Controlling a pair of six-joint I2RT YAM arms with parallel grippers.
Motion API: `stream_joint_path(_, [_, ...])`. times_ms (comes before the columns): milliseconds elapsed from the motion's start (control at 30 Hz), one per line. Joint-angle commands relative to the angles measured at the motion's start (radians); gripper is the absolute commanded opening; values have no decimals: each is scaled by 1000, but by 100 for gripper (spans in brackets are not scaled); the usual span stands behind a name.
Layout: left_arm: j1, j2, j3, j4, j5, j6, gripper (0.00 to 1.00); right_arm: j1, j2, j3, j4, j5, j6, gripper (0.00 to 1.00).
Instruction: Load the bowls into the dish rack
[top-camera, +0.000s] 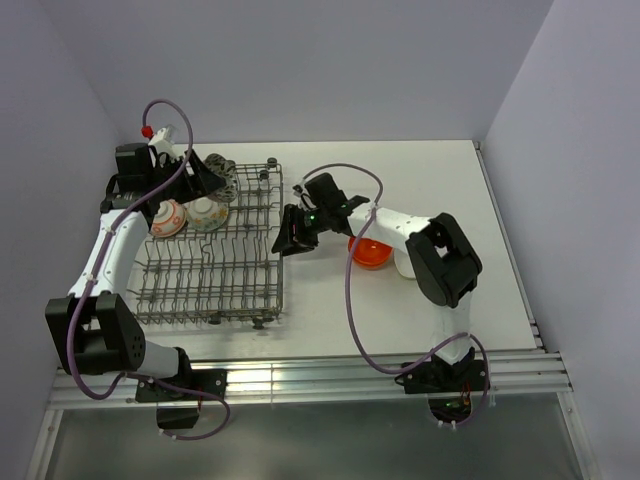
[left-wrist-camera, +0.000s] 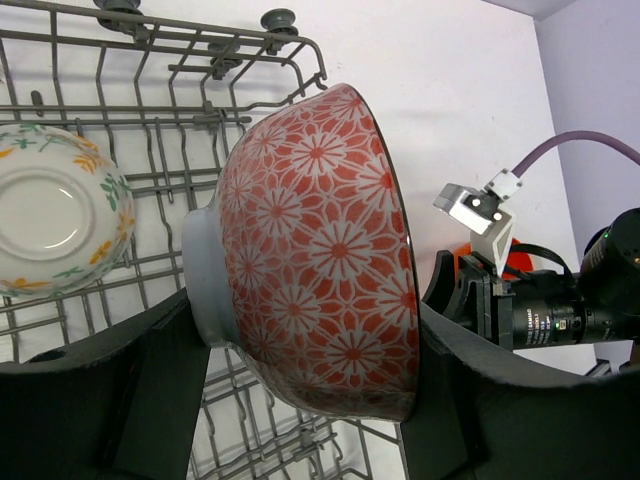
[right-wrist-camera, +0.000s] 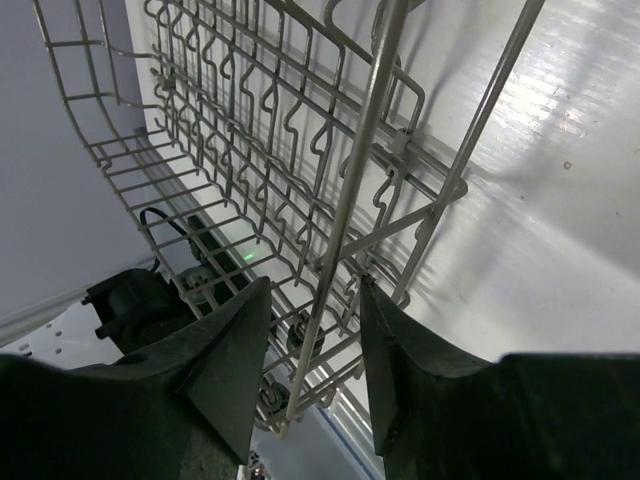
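Observation:
My left gripper (top-camera: 205, 180) (left-wrist-camera: 310, 330) is over the far part of the dish rack (top-camera: 215, 290) (left-wrist-camera: 150, 110). It is shut on a bowl (left-wrist-camera: 320, 250) with a red-orange flower pattern and a grey foot. The bowl is tipped on its side, one finger on the foot and one on the rim. Two more patterned bowls (top-camera: 167, 217) (top-camera: 207, 212) lie in the rack. In the left wrist view a white bowl with orange and green flowers (left-wrist-camera: 55, 220) lies in the rack left of the held bowl. My right gripper (top-camera: 290, 232) (right-wrist-camera: 313, 290) is open astride a wire of the rack's right edge (right-wrist-camera: 355, 170) without touching it. A glossy orange bowl (top-camera: 370, 252) sits on the table under the right arm.
Lavender walls close in the white table (top-camera: 440, 190) at the left, back and right. The right arm's camera (left-wrist-camera: 560, 310) is close to the right of the held bowl. Small dark wheels (left-wrist-camera: 280, 20) line the rack's far rim.

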Motion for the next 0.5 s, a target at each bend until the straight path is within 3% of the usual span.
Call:
stream_joint_path(0, [1,-15,28,52,-6,61,0,9,31,14,37,-23,26,47])
stream_joint_path(133, [-8,13,57,23,-40,144,0,15,41,6,34,-39,39,42])
stream_joint_path(200, [-23,24,63,20,-55,179,0,15,47,6,32,-48,43,35])
stream_joint_path(333, [-46,39,40,25,-51,349,0,15,52,11,29,-57,45,8])
stream_joint_path(400, [-58,44,19,41,-48,441,0,14,56,14,32,-66,49,1])
stream_joint_path(467, [-57,38,-6,63,-22,573,0,15,64,20,38,-95,51,0])
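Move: The left hand still holds the red patterned bowl; the free rack slots for it lie roughly 17 cm below, 6 cm to the right and 2 cm back. The flowered bowl in the rack is about 3 cm left and 2 cm back of this hand, the orange-and-white one 12 cm left and 3 cm back, both some 17 cm down. The right hand's open fingers straddle the rack's side rail, about 1 cm left, 1 cm back and 1 cm below; the red-orange bowls stand 20 cm right, 2 cm ahead, 8 cm down. Downward, after a slight drift forward, the left hand lowers the held bowl some 3 cm towards the slots beside the flowered bowl, rolling its left side up and turning clockwise, about 20 degrees in all, with the grip kept. The right hand sinks about 2 cm, easing back and left, then shuts its half-open fingers and pinches the rack's side rail, rising a touch as it closes. ##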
